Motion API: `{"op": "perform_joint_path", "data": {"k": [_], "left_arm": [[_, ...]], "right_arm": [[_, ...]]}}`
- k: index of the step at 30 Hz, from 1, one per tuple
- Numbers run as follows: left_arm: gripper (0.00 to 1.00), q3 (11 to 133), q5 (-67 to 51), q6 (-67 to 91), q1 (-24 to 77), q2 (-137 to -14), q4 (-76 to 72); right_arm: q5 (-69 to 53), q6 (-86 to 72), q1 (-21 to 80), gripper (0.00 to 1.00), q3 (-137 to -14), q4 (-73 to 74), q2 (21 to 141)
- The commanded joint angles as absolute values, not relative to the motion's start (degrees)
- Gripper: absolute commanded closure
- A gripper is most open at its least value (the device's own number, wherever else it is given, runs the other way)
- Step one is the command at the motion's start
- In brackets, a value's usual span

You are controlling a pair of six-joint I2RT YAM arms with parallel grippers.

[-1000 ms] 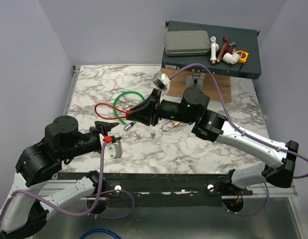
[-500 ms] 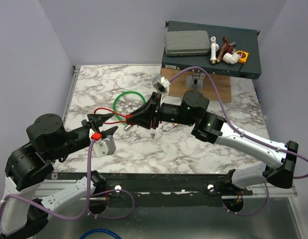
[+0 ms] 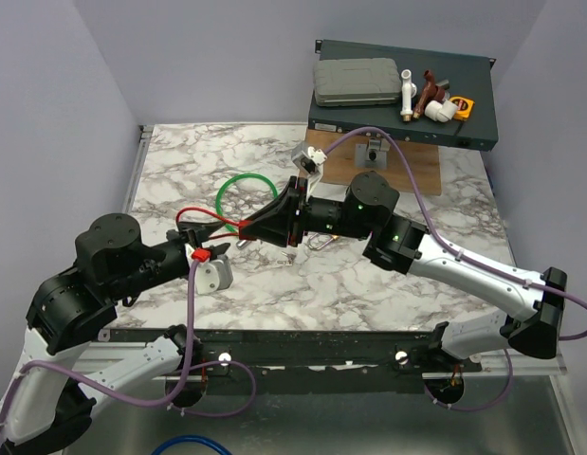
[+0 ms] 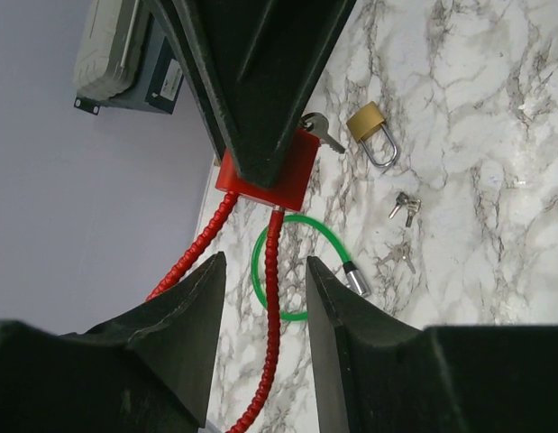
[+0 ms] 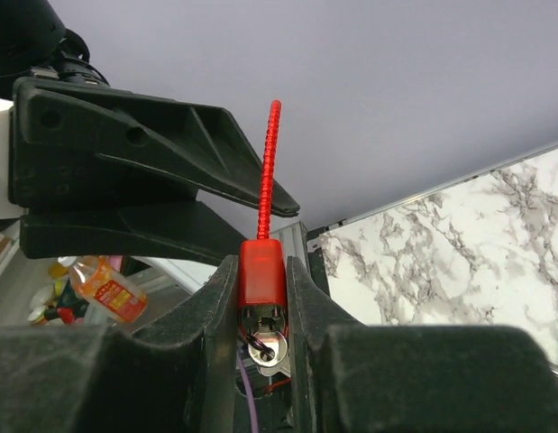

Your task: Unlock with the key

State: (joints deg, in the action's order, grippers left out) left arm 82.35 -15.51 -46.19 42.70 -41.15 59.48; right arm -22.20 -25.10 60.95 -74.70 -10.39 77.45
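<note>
My right gripper [image 5: 260, 262] is shut on a red lock body [image 5: 260, 271], held above the table. A silver key [image 5: 263, 347] sits in the lock's near end, between the fingers. A ribbed red cable [image 4: 274, 271] runs from the lock as a loop toward the left arm. In the left wrist view the lock [image 4: 265, 180] is just ahead, with the key [image 4: 322, 133] poking out beside it. My left gripper [image 4: 265, 262] is open, with one cable strand running between its fingers, not touching either. From above, the left gripper [image 3: 212, 237] faces the right gripper [image 3: 247, 227].
A brass padlock [image 4: 372, 131] and loose small keys [image 4: 403, 207] lie on the marble table [image 3: 369, 284]. A green cable loop [image 3: 246, 194] lies behind the lock. A dark case [image 3: 402, 104] with fittings stands at the back right, with a wooden board [image 3: 421, 161] in front of it.
My left gripper has moved up and right to the red cable, now straddling one strand, and its jaws have narrowed a little. The right gripper has shifted the lock slightly toward the front.
</note>
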Motion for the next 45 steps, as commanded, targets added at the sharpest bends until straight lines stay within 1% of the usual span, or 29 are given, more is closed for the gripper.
{"op": "perform_joint_path", "data": {"k": [1,4,6,7,10,16,23,26,35,37,41,45], "left_arm": [[0.62,81.8,-12.0,-45.4,42.2,-41.0,57.0],[0.69,81.4,-13.1,-45.1,42.2,-41.0,57.8],[0.79,80.8,-13.5,-45.2,42.2,-40.9,58.4],[0.83,80.3,-13.7,-45.4,42.1,-40.7,58.5],[0.86,79.5,-13.6,-45.9,42.0,-40.3,58.4],[0.99,81.6,-12.0,-47.2,41.6,-40.5,58.8],[1.0,84.5,-9.5,-52.9,40.7,-39.8,63.0],[1.0,84.3,-8.0,-55.1,40.3,-39.2,64.1],[1.0,84.7,-8.8,-59.4,39.9,-38.0,67.2],[1.0,85.5,-11.0,-58.5,39.9,-38.3,67.0],[1.0,90.4,-18.1,-52.8,39.9,-41.8,66.6],[1.0,90.9,-18.7,-47.1,39.9,-43.6,62.8]], "right_arm": [[-25.2,-27.8,61.2,0.99,-73.7,-15.3,77.9],[-26.4,-28.7,61.2,0.99,-74.0,-16.1,78.5],[-26.6,-29.3,61.2,0.99,-74.1,-16.6,78.7],[-26.9,-29.4,61.2,0.99,-74.2,-16.7,78.9],[-27.9,-29.3,61.2,0.99,-74.7,-16.3,79.5],[-31.6,-26.6,61.3,0.99,-76.2,-10.0,80.8],[-35.5,-21.4,61.2,0.99,-75.2,1.7,80.3],[-36.7,-20.8,61.3,0.99,-74.7,4.2,80.3],[-34.7,-14.6,61.2,0.99,-77.1,15.6,78.5],[-36.5,-14.9,61.2,0.99,-77.3,15.5,79.2],[-40.1,-17.0,62.2,0.99,-80.4,14.3,84.6],[-40.3,-16.2,64.9,0.99,-84.6,15.4,88.9]]}}
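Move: The left fingers are part-open around the nearer strand of the red cable, about 1 cm ahead and 1 cm right of that hand point. The red lock body is some 5 cm to its right and 2 cm ahead, at nearly the same height, already held in the right hand. Loose keys lie on the table roughly 15 cm ahead, 9 cm right and 38 cm down. From the right hand, the strand starts about 4 cm to the left, level ahead. Sinking about 2 cm, the left hand shuts its fingers and pinches the red cable strand close to the lock body. It then draws 1 to 2 cm left and back, rolling some 10 degrees so its left side rises. The right hand keeps its grip on the lock, travels about 4 cm down and nearly as far back, then edges left late on, its fingertips dipping while it turns about 15 degrees counter-clockwise. ##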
